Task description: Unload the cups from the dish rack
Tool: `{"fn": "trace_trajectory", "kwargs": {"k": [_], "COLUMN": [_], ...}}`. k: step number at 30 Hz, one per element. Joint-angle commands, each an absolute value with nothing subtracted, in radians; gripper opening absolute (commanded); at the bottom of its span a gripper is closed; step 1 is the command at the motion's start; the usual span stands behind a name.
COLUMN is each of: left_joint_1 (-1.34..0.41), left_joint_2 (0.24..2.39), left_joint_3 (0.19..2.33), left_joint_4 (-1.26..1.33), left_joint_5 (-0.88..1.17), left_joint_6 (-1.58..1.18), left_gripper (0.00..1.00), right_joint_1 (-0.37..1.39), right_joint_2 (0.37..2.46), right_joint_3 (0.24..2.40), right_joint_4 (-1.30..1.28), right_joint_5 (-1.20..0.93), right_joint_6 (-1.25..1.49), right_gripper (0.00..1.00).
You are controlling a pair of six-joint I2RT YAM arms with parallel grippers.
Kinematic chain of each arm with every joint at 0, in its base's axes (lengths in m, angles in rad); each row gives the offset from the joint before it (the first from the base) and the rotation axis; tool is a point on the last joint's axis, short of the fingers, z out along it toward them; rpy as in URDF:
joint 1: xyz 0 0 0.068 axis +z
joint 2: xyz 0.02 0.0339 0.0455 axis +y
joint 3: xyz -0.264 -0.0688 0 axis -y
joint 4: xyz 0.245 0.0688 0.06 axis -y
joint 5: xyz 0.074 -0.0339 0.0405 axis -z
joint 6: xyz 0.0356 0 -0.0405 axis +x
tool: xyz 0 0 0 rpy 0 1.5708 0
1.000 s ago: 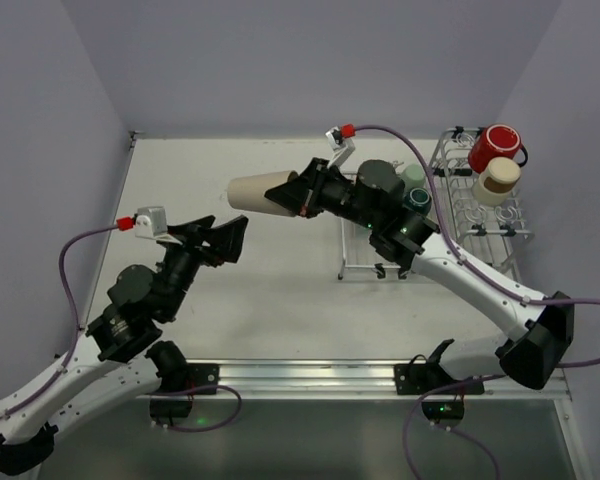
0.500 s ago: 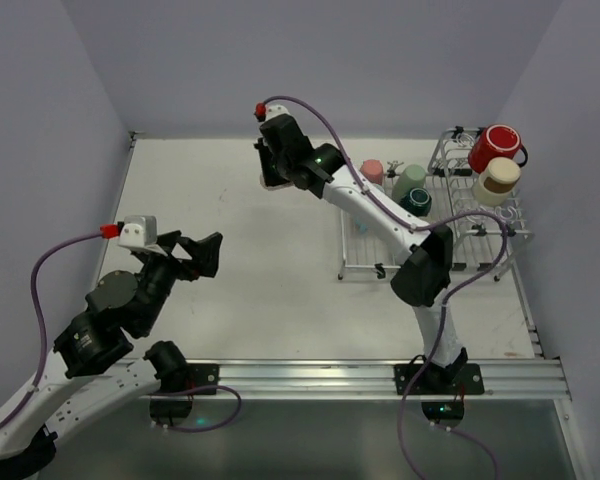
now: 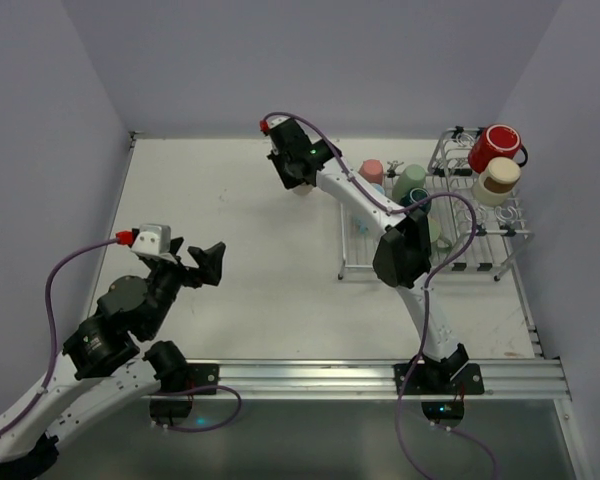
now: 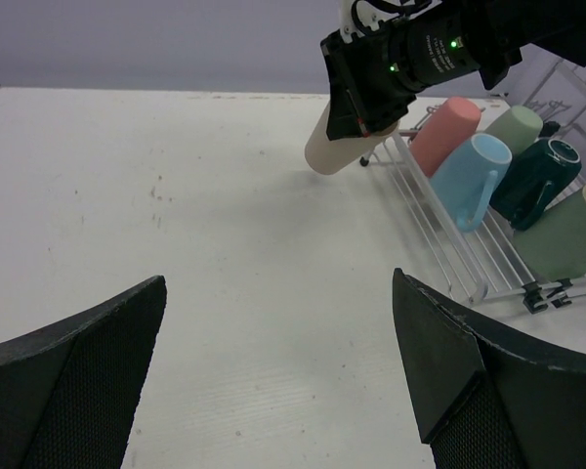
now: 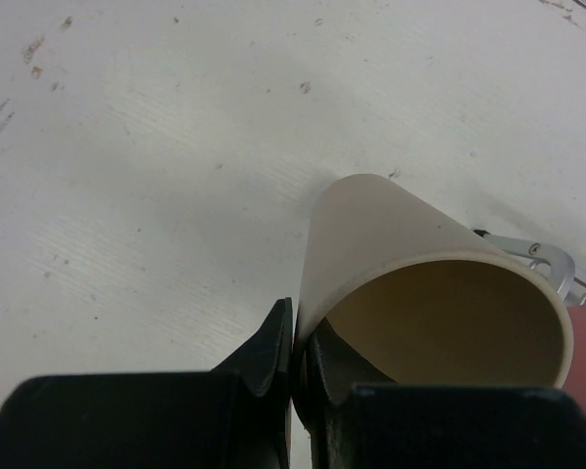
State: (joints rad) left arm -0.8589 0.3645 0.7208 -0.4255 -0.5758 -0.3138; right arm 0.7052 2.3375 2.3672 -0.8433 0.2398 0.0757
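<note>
My right gripper (image 3: pixel 298 182) (image 5: pixel 295 322) is shut on the rim of a beige handleless cup (image 4: pixel 330 149) (image 5: pixel 400 234), one finger inside and one outside. The cup hangs tilted over the far middle of the table, its base low by the surface, left of the dish rack (image 3: pixel 480 243) (image 4: pixel 447 244). Lying in the rack are a pink cup (image 3: pixel 372 169) (image 4: pixel 444 132), a light blue mug (image 4: pixel 474 176), a sage green cup (image 3: pixel 412 180) (image 4: pixel 513 127), a dark teal mug (image 4: pixel 537 181) and another green cup (image 4: pixel 566 239). A red mug (image 3: pixel 495 147) and a cream cup (image 3: pixel 498 180) sit on its raised end. My left gripper (image 3: pixel 215 258) (image 4: pixel 278 283) stands open over bare table at the left.
Purple walls close the table on the left, back and right. A metal rail (image 3: pixel 380 375) runs along the near edge between the arm bases. The right arm (image 3: pixel 405 250) stretches diagonally over the rack's left part.
The right arm has lowered the beige cup over the far middle. The left arm has drawn back a little toward the near left.
</note>
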Motion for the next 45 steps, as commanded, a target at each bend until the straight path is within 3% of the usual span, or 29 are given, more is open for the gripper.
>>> {"fn": "trace_trajectory", "kwargs": {"k": [1,11,27,31,32,36,40,45], "left_joint_1": [-0.839,-0.790,-0.749,-0.744,-0.744,-0.738,-0.735,-0.732], "left_joint_2": [0.365,0.379,0.362,0.362,0.364,0.365,0.361,0.360], "left_joint_3": [0.707,0.698,0.692,0.692,0.690,0.690,0.690,0.689], "left_joint_4": [-0.384,-0.370,-0.364,-0.361,-0.359,-0.360,-0.360,-0.362], "left_joint_5": [-0.540,-0.489,-0.474,-0.471,-0.468,-0.466,-0.466,-0.463], "left_joint_6": [-0.268,-0.264,-0.261,-0.259,-0.259,-0.259,-0.259,-0.259], "left_gripper": [1.00,1.00,1.00,1.00,1.00,1.00,1.00,1.00], "right_joint_1": [0.692,0.681,0.680,0.681,0.681,0.681,0.681,0.681], "right_joint_2": [2.348,2.384,2.436,2.402,2.390,2.320,2.272,2.215], "right_joint_3": [2.415,2.385,2.393,2.376,2.370,2.368,2.373,2.353], "right_joint_4": [-0.847,-0.796,-0.798,-0.758,-0.744,-0.695,-0.661,-0.643], "right_joint_5": [0.203,0.120,0.158,0.157,0.150,0.146,0.155,0.181], "right_joint_6": [0.009,0.008,-0.049,-0.032,-0.029,-0.009,-0.008,0.040], "right_gripper": [0.00,0.01,0.09,0.25,0.35,0.54,0.66,0.72]}}
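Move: My right hand pinches the beige cup by its rim wall, tilted just clear of the table; the bare spot it is going to lies about 3 cm ahead and 15 cm below that hand. The pink cup in the rack is some 17 cm to its right and 5 cm farther out, the blue cup 18 cm right and 1 cm back, both about 9 cm lower. From my left hand the spot is roughly 29 cm ahead, 19 cm right and 28 cm down. With my right hand I ease the pinched beige cup about 5 cm down, creeping slightly forward, until its base is set on the bare table left of the rack. There my fingers spread to roughly three-quarters open and let go of the rim, and I lift the empty hand about 7 cm straight up off the cup. ##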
